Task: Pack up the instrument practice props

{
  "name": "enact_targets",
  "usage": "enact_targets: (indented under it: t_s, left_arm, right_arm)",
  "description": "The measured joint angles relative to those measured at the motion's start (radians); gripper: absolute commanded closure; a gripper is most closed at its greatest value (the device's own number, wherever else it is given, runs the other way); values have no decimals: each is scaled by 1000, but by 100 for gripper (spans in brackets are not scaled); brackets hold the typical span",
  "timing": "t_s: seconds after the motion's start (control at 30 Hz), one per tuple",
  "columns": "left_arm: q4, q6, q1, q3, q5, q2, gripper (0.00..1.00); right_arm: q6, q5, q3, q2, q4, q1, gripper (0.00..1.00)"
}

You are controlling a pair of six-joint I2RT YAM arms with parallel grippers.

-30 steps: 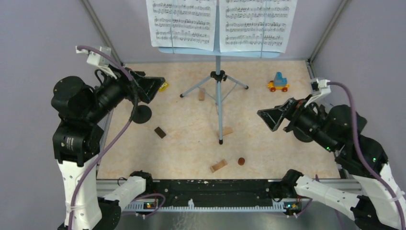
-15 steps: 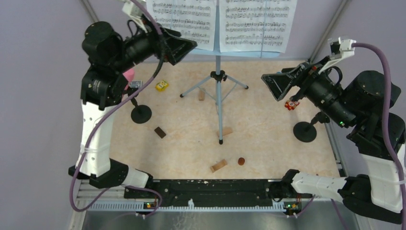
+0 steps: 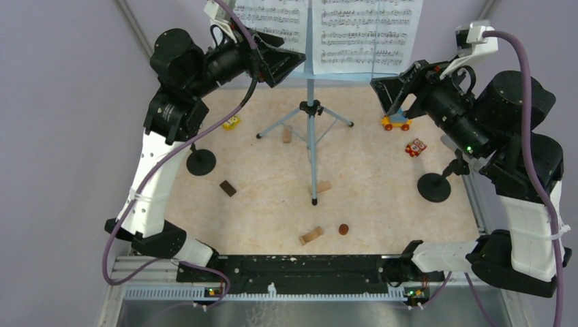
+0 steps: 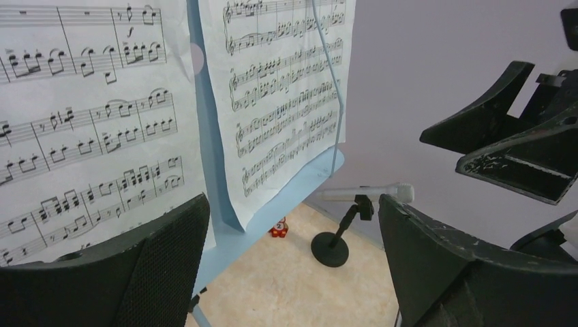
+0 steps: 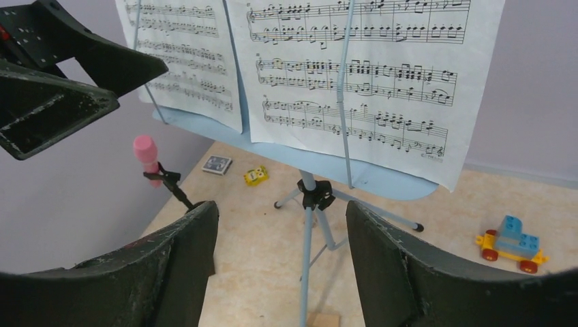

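The pale blue music rack (image 3: 368, 73) stands on grey-blue tripod legs (image 3: 311, 129) at the back, with two white sheet-music pages (image 3: 364, 34) on it. My left gripper (image 3: 290, 61) is open, raised at the lower edge of the left page (image 4: 88, 136), holding nothing. My right gripper (image 3: 382, 92) is open and empty, just right of the rack's ledge (image 5: 382, 178). A silver microphone (image 4: 368, 193) lies on its black round-based holder (image 4: 330, 248). The pink microphone (image 5: 146, 151) sits in the other holder (image 3: 201, 162).
Toy vehicles sit on the mat: blue and yellow (image 3: 397, 117), red (image 3: 415, 147), small yellow (image 3: 232, 122). Wooden blocks (image 3: 311, 236) (image 3: 324, 185), a dark block (image 3: 227, 188) and a brown ball (image 3: 343, 229) lie nearer the front. Grey walls close in on three sides.
Both arms have risen a little higher and swung in toward the rack, the left to the left page, the right to the rack's right end.
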Motion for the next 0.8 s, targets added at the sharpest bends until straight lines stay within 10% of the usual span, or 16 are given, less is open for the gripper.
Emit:
enact_targets:
  t_s: [0.8]
  left_arm:
    - [147,-100,-38,-4,34,136,3]
  right_arm:
    - [7,62,-100,-66,20,0,34]
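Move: The right-hand music sheet is centred about 8 cm ahead of the left hand, 15 cm to its right and 8 cm lower. The left sheet lies roughly 9 cm ahead, 6 cm left and 8 cm lower; the middle of the stand's blue tray is about 8 cm ahead, 4 cm right and 18 cm lower. From the right hand, the right sheet is some 14 cm ahead, 1 cm right and 7 cm lower. The left hand, open and with its fingers pointing forward and to the right, slides about 4.5 cm right and some 3 cm forward across the front of the stand towards the right-hand sheet, sinking roughly 2 cm in all and turning about 5 degrees clockwise. The right hand hovers before that sheet with its fingers parted, edging forward a centimetre, then easing back and settling slightly right and down; no contact can be seen from either hand. ##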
